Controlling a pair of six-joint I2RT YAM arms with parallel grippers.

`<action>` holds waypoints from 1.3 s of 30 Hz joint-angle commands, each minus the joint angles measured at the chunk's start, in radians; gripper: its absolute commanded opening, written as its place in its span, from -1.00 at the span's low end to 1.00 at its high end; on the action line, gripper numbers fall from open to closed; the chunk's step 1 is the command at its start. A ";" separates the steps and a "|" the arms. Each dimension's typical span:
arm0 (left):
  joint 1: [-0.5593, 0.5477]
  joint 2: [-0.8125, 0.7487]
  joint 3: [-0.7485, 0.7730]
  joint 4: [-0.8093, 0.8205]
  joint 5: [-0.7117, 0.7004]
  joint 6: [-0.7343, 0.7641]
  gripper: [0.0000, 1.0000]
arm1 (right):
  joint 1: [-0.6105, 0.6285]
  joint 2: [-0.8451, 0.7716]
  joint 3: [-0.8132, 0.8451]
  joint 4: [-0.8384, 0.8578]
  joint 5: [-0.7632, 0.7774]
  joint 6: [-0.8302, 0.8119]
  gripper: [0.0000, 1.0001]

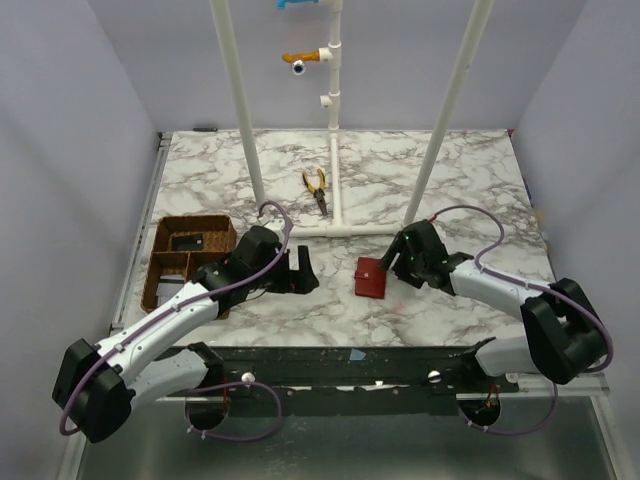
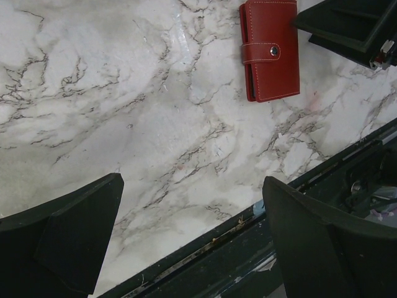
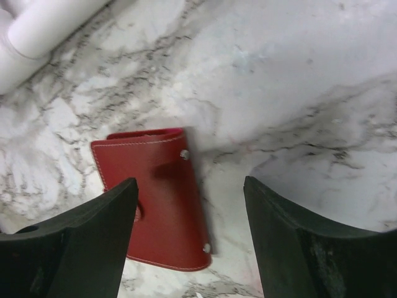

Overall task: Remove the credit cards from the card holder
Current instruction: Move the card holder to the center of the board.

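Observation:
The red card holder (image 1: 371, 278) lies flat on the marble table, folded shut, its strap snapped down (image 2: 270, 49). No credit cards show; they are hidden inside it. My right gripper (image 1: 392, 262) hovers at the holder's right side with its jaws open. In the right wrist view the left finger (image 3: 93, 242) hangs over the red cover (image 3: 164, 205), and the right finger stands over bare marble; nothing is held by the right gripper (image 3: 190, 186). My left gripper (image 1: 303, 270) is wide open and empty, a short way left of the holder. In its own view the left gripper (image 2: 192, 186) sits above the table's front edge.
A brown compartment tray (image 1: 190, 255) stands at the left beside the left arm. Yellow-handled pliers (image 1: 316, 190) lie further back by the white pipe frame (image 1: 335, 150). The black front rail (image 2: 248, 248) runs along the table's near edge.

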 commanded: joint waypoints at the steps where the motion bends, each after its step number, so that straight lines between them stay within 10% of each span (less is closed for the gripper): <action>1: -0.026 0.045 0.049 0.000 -0.044 -0.001 0.97 | 0.000 0.046 0.018 0.045 -0.066 -0.032 0.40; 17: -0.075 0.136 0.068 0.027 -0.123 -0.027 0.79 | 0.182 0.136 -0.018 0.107 -0.054 0.080 -0.37; 29: -0.178 0.311 0.162 0.015 -0.293 -0.019 0.12 | 0.290 0.205 0.018 0.190 -0.075 0.069 -0.64; 39: -0.239 0.481 0.248 0.016 -0.331 -0.033 -0.03 | 0.301 0.243 -0.008 0.279 -0.132 0.107 -0.72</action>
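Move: The red card holder lies flat, about 7 cm to the right hand's left, 2 cm back and 2 cm below its finger pads. The white pipe tee stands some 15 cm to that hand's left and 9 cm ahead; the pliers lie about 20 cm left and 19 cm ahead of it. From the left hand, the card holder is roughly 17 cm to the right, 5 cm ahead and 11 cm below. The card holder's right-hand edge is gathered between the right fingers as they close from three-quarters open to nearly shut; that hand sweeps about 12 cm left and somewhat back, turning some 15 degrees counter-clockwise, and ends pinching the edge. Meanwhile the left hand sinks about 5 cm and comes almost as far right towards the card holder, rolling left side up and half closing, without touching it. ##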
